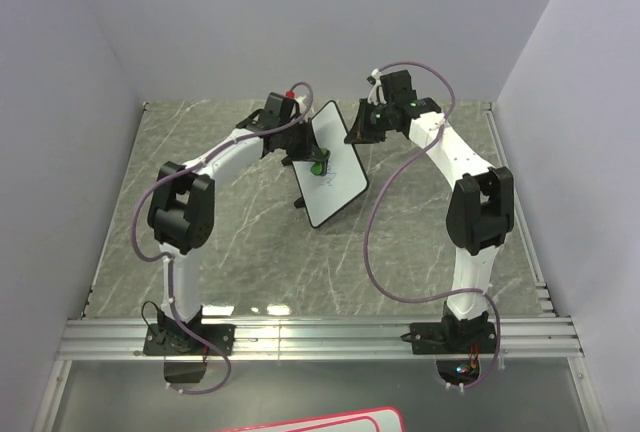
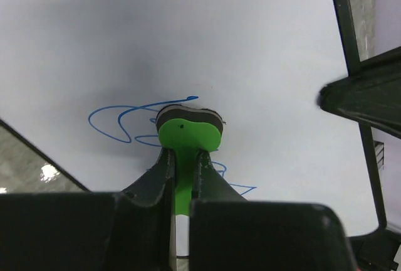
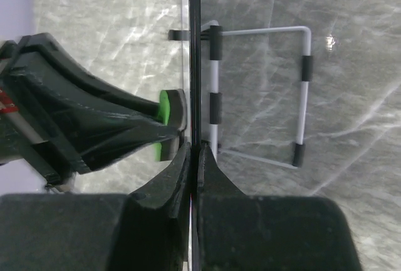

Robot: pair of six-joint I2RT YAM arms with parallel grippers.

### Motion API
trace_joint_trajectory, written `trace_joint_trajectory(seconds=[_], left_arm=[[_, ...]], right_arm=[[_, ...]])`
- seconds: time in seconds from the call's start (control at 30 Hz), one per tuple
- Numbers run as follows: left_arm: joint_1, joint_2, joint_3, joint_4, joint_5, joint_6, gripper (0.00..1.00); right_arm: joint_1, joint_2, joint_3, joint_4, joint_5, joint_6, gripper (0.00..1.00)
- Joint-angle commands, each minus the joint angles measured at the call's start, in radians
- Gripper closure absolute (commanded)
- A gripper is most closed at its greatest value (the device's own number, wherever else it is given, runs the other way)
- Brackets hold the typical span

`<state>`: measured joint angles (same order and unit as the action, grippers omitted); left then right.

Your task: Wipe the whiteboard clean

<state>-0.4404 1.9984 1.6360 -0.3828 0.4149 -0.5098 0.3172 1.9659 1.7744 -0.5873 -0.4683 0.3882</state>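
The whiteboard point(image 1: 335, 167) stands tilted on the marble table, white with a thin black rim. Blue scribbles point(image 2: 116, 120) run across its face in the left wrist view. My left gripper point(image 2: 183, 155) is shut on a small green eraser point(image 2: 188, 134) with a dark felt pad, which is pressed against the board over the scribbles; the eraser also shows in the top view point(image 1: 317, 166). My right gripper point(image 3: 195, 150) is shut on the board's edge point(image 3: 194, 45), seen edge-on, holding it upright. The eraser point(image 3: 164, 106) shows on the board's left side there.
The board's white wire stand point(image 3: 301, 95) with black sleeves rests on the table behind it. A pink-edged white panel point(image 1: 320, 420) lies at the near edge below the aluminium rail point(image 1: 320, 337). Grey walls enclose the table on three sides.
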Motion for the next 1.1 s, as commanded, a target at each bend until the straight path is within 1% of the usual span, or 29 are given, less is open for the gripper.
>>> trace_joint_trajectory(seconds=[0.0, 0.13, 0.23, 0.27, 0.37, 0.53, 0.57, 0.7, 0.83, 0.93, 1.03, 1.07], left_arm=[[-0.046, 0.036, 0.062, 0.009, 0.048, 0.001, 1.0], [-0.093, -0.006, -0.002, 0.056, 0.09, 0.004, 1.0], [-0.129, -0.035, -0.067, 0.065, 0.075, 0.016, 1.0], [-0.13, -0.047, -0.103, 0.083, 0.079, 0.011, 1.0], [-0.13, -0.059, -0.13, 0.102, 0.082, -0.009, 1.0], [-0.106, 0.006, 0.005, 0.018, 0.007, 0.014, 1.0], [-0.097, 0.032, 0.043, 0.013, 0.01, 0.016, 1.0], [-0.037, 0.091, 0.082, 0.022, 0.019, 0.007, 1.0], [0.04, 0.183, 0.183, -0.005, 0.033, 0.004, 1.0], [0.078, 0.221, 0.234, -0.013, 0.039, -0.002, 1.0], [0.086, 0.269, 0.263, -0.051, 0.058, 0.017, 1.0], [0.082, 0.266, 0.262, -0.065, 0.112, 0.039, 1.0]], right_arm=[[0.02, -0.033, 0.02, -0.031, -0.004, 0.001, 1.0], [0.02, -0.029, 0.023, -0.046, -0.007, -0.009, 1.0], [0.019, -0.021, 0.022, -0.046, -0.018, -0.008, 1.0], [0.02, -0.022, 0.017, -0.042, -0.02, -0.006, 1.0], [0.02, -0.029, -0.001, -0.026, -0.029, 0.003, 1.0], [0.02, -0.044, -0.043, 0.0, -0.036, 0.014, 1.0], [0.02, -0.045, -0.044, -0.002, -0.038, 0.014, 1.0], [0.02, -0.055, -0.052, -0.003, -0.039, 0.012, 1.0], [0.02, -0.065, -0.061, -0.002, -0.036, 0.012, 1.0], [0.022, -0.068, -0.063, -0.005, -0.03, 0.011, 1.0], [0.022, -0.067, -0.055, -0.008, -0.026, 0.012, 1.0], [0.02, -0.064, -0.046, -0.009, -0.024, 0.012, 1.0]])
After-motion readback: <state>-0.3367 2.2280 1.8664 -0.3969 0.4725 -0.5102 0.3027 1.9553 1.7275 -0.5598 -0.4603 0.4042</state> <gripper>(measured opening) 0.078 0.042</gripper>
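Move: The eraser is already in my left fingers, right at the blue scribble, whose middle lies about 4 cm below my left hand point, 1 cm ahead and 2 cm to the right. The whiteboard's lower left corner is some 11 cm ahead of that hand, 7 cm left and 10 cm lower. From my right hand, already pinching the board's raised edge, the scribble lies roughly 6 cm left, 1 cm back and 7 cm below. I work my left hand, eraser in its steady grip, about 3 cm right and back over the scribble, then reverse and sweep it forward, some 10 cm, and about 5 cm left, sinking towards the board's lower left corner as the stroke ends. My right hand keeps its pinch on the raised edge, settling about 1 cm right and down, then holding the board nearly still. ##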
